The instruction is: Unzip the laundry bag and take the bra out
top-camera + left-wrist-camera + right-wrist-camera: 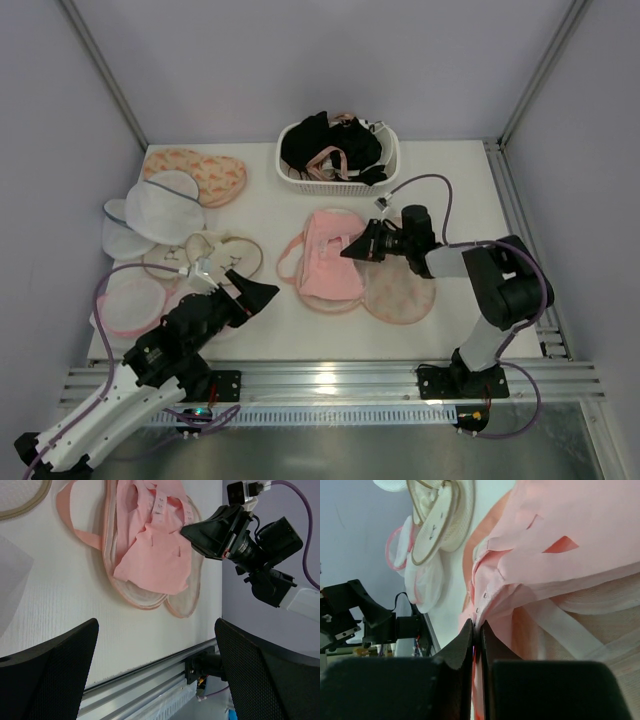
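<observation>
The laundry bag point(402, 292) lies unzipped mid-table, its two round peach halves spread flat. The light pink bra point(330, 262) lies crumpled on the left half, the bag's handle looping out to the left. My right gripper point(352, 248) is shut on the bra's upper edge; in the right wrist view the closed jaws point(476, 625) pinch the pink fabric point(570, 525) above the bag's mesh lining point(600, 615). My left gripper point(255, 290) is open and empty, left of the bag. In the left wrist view it point(156, 625) faces the bra point(155, 550) and bag rim point(182, 605).
A white basket point(335, 186) of black garments stands at the back. A second peach bag point(195, 172) lies back left. White mesh bags point(160, 210) and cream round bags point(205, 255) with pink rims are piled at the left, close to my left arm.
</observation>
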### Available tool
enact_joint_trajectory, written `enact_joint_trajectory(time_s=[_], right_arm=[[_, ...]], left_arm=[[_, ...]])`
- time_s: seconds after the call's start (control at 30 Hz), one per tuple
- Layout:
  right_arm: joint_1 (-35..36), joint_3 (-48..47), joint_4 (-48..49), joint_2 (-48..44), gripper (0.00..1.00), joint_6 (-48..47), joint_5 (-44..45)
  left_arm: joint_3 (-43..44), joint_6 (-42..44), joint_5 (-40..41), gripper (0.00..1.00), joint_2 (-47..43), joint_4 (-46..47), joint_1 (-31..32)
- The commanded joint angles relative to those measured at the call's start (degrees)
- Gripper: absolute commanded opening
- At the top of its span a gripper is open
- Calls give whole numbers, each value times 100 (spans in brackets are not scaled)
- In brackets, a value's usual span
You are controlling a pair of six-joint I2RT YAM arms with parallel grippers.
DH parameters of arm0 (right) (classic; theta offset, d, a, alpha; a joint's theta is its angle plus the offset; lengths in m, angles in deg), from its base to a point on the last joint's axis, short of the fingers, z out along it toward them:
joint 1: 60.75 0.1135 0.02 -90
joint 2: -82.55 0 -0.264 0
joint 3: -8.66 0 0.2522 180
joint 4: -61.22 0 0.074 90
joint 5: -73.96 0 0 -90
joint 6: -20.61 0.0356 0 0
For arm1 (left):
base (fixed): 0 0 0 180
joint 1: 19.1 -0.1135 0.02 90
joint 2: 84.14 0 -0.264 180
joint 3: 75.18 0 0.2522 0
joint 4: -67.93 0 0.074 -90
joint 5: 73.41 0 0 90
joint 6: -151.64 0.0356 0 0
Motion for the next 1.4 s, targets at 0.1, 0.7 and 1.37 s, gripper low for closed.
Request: enact_joint_trajectory(time_s=[0.1, 0.7, 1.37], right_arm=[[27, -311, 19, -1477, 4, -58, -379], [-114, -4870, -1185, 522, 4, -173, 701], [-114, -8308, -1509, 3478, 11, -401, 4042]], left_arm=[[-23, -18, 111, 99, -125, -66, -25], [30, -53, -39, 99, -63, 22, -17], [276, -88, 251, 100, -670, -953, -17]])
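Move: The right hand already pinches the bra just above the open laundry bag, and the white basket it is bound for stands about 25 cm ahead and 2 cm to the left, its middle some 3 cm lower. The bag's middle is some 3 cm back and 4 cm to the right, about 6 cm below; the beige bag lies roughly 27 cm left and 2 cm back. From the left hand, the basket is about 39 cm ahead and 17 cm right, 11 cm lower. The right hand keeps the bra pinched in its nearly shut fingers and lifts it steeply off the open laundry bag, some 20 cm almost straight up before the reach forward takes over. It then carries the bra about 33 cm forward in all to above the white basket, sinking roughly 5 cm on the last stretch as the wrist swings some 35 degrees clockwise so the fingers point more forward. ##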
